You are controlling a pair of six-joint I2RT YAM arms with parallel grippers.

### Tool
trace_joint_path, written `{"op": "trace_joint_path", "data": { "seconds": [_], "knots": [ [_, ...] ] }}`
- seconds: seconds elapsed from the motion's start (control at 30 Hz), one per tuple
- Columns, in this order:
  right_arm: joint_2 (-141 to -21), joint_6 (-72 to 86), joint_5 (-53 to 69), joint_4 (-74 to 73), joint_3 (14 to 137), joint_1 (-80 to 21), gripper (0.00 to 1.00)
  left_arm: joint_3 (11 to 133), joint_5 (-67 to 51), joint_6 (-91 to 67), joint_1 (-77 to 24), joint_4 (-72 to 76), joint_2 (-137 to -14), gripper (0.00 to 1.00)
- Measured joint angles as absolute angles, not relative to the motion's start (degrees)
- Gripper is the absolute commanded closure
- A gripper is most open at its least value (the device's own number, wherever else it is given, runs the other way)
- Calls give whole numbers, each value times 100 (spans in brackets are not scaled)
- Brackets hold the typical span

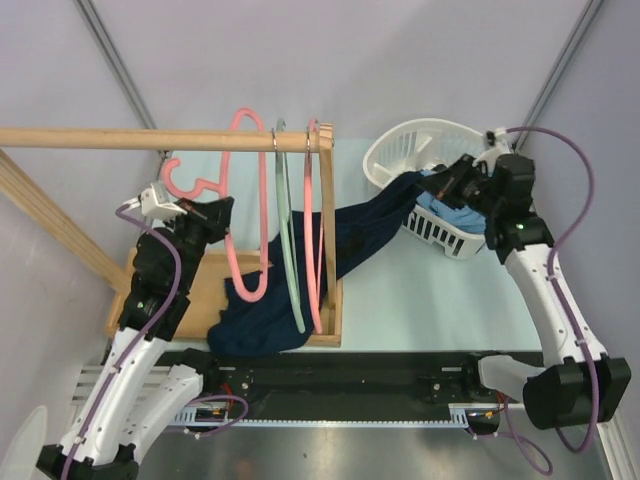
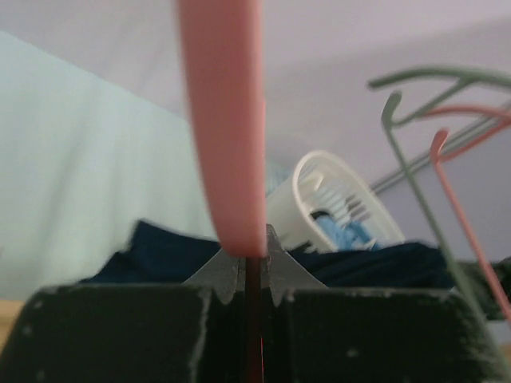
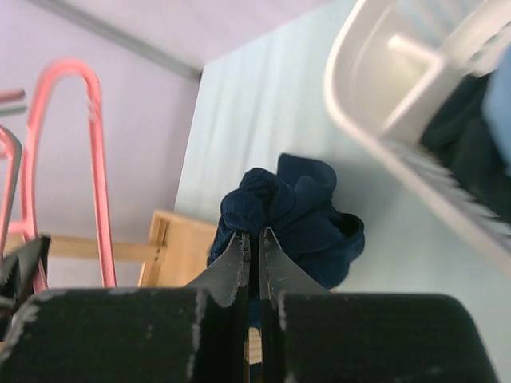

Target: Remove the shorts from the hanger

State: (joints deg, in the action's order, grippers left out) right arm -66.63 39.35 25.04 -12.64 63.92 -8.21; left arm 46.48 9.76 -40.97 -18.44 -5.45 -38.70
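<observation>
A pair of dark navy shorts (image 1: 350, 235) stretches from the wooden rack's base up to the white basket (image 1: 400, 150). My right gripper (image 1: 438, 188) is shut on its upper end at the basket's rim. The right wrist view shows the bunched fabric (image 3: 295, 207) pinched between the fingertips of the gripper (image 3: 254, 239). My left gripper (image 1: 213, 215) is shut on a pink hanger (image 1: 248, 210). The bar (image 2: 227, 120) of this hanger rises out of the closed jaws of the left gripper (image 2: 254, 255). The hanger's lower end touches the navy fabric. Light blue shorts (image 1: 452, 212) lie in the basket.
A green hanger (image 1: 290, 240) and a second pink hanger (image 1: 315, 220) hang from the wooden rod (image 1: 120, 138). The rack's wooden base (image 1: 190, 290) sits on the table at left. Diagonal wooden braces stand at far left.
</observation>
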Motion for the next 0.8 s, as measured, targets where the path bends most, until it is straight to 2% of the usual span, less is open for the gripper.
{"op": "trace_joint_path", "data": {
  "seconds": [0.1,0.3,0.63,0.8],
  "knots": [
    [-6357,3780,2508,-1678,6639,-392,100,4707,746,-3826,-1844,-1323,-3607,100],
    [-5645,3433,2270,-2547,7476,-239,100,4707,405,-3507,-1844,-2263,-3183,99],
    [-5089,3135,1959,-3603,9408,-233,100,4781,32,-3339,-1844,-2849,-2910,100],
    [-4803,3103,1846,-3616,9542,-224,100,4781,-73,-3347,-1839,-2923,-2783,99]
  ]
}}
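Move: The right hand grips one end of the navy shorts. The laundry basket's middle lies about 16 cm ahead of it, 9 cm to its right and 20 cm below; the rack's end post stands some 15 cm to its left, 3 cm nearer the base. From the left hand, which holds the freed pink hanger, the trailing shorts lie some 4 cm ahead, 11 cm right and 25 cm down, and the green hanger hangs 9 cm right, 3 cm back, 3 cm lower. Keeping its pinch on the shorts, the right hand first slides a little right, away from the rack, then sweeps steeply up and back, about 23 cm up and 15 cm back, fingertips tipping up some 30 degrees. The left hand keeps hold of the pink hanger and draws it about 7 cm back and 5 cm down, slowing, with a slight roll. ##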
